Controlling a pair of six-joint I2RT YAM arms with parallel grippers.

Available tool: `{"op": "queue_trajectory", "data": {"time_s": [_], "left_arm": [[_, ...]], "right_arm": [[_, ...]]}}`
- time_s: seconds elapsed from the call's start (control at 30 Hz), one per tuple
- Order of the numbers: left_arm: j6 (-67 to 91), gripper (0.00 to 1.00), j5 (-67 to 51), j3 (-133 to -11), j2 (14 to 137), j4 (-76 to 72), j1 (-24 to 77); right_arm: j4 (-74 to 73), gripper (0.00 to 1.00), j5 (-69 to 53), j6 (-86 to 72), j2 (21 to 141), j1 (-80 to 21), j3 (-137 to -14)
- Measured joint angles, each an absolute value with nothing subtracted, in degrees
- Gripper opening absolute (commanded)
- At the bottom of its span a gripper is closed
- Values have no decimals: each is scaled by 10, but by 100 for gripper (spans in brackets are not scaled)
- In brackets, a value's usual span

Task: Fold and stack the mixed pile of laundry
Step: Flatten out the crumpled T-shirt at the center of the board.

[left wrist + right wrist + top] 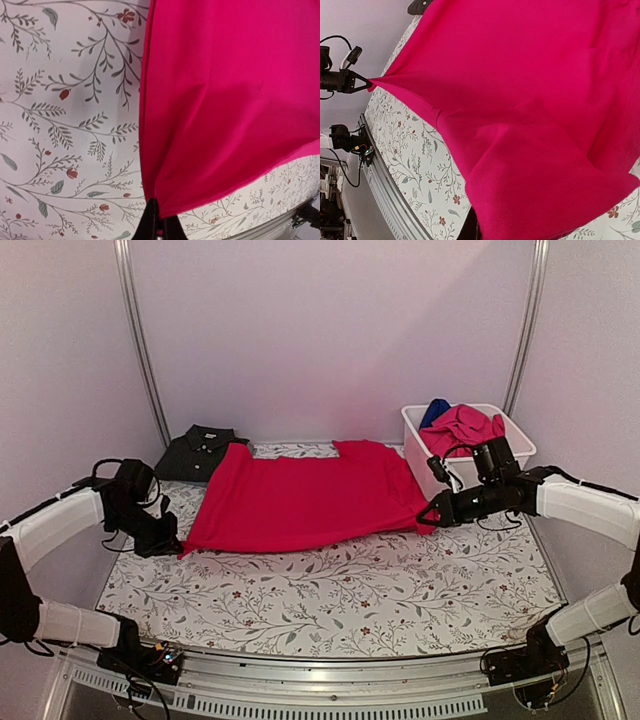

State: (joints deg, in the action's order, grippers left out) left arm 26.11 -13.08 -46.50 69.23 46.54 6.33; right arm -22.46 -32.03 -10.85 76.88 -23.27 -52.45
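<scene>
A red tee (300, 495) lies spread across the floral cloth, stretched between both arms. My left gripper (178, 545) is shut on its lower left corner; in the left wrist view the corner (165, 200) runs down into the closed dark fingers (150, 225). My right gripper (428, 515) is shut on the lower right corner, and in the right wrist view the tee (520, 100) drapes over the jaws and hides most of them. A dark charcoal polo (200, 452) sits folded at the back left. A magenta-pink garment (465, 428) and a blue one (435, 412) lie in the tub.
The white plastic tub (522, 443) stands at the back right, just behind my right arm. The floral leaf-patterned cloth (340, 590) covers the table. The table's metal front rail (330, 675) runs along the near edge. Walls close in the back and both sides.
</scene>
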Motion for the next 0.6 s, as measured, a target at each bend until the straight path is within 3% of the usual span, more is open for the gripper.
{"op": "queue_trajectory", "data": {"time_s": [0.07,0.1,0.13,0.2,0.23,0.3,0.37,0.5,0.6], "left_arm": [[275,13,-128,-442,669,488,72],[283,23,-128,-432,657,497,75],[293,27,-129,-423,643,509,77],[310,47,-130,-409,618,531,80],[316,53,-129,-405,606,541,84],[340,56,-125,-406,575,569,96],[362,61,-119,-417,539,602,102],[391,63,-93,-456,506,645,103],[396,63,-88,-465,515,641,103]], "right_arm": [[-234,8,-319,-130,761,-261,-505],[-238,17,-319,-142,759,-278,-494],[-243,25,-317,-155,756,-297,-481],[-252,33,-317,-186,752,-326,-459],[-261,43,-314,-199,748,-341,-446],[-286,65,-305,-226,739,-361,-430],[-322,79,-296,-250,720,-369,-422],[-378,86,-274,-291,659,-371,-423],[-404,84,-255,-305,634,-369,-446]]}}
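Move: The left hand holds one near corner of the T-shirt above its landing place, the near strip of board about 6 cm back and 9 cm down. The right hand's landing place is roughly 11 cm back and 16 cm below. The T-shirt's middle lies about 21 cm ahead and 24 cm right of the left hand, 18 cm ahead and 23 cm left of the right. Black polo: 40 cm ahead, 4 cm left of the left hand; white bin: 31 cm ahead, 20 cm right of the right hand. Back towards the bases both hands draw the held near edge of the T-shirt, the right about 12 cm while sinking some 6 cm and tipping its fingers further down, the left roughly 8 cm, barely sinking. On the way both open wide and let go of the cloth, then rise a few centimetres over the near strip as the pull ends. ##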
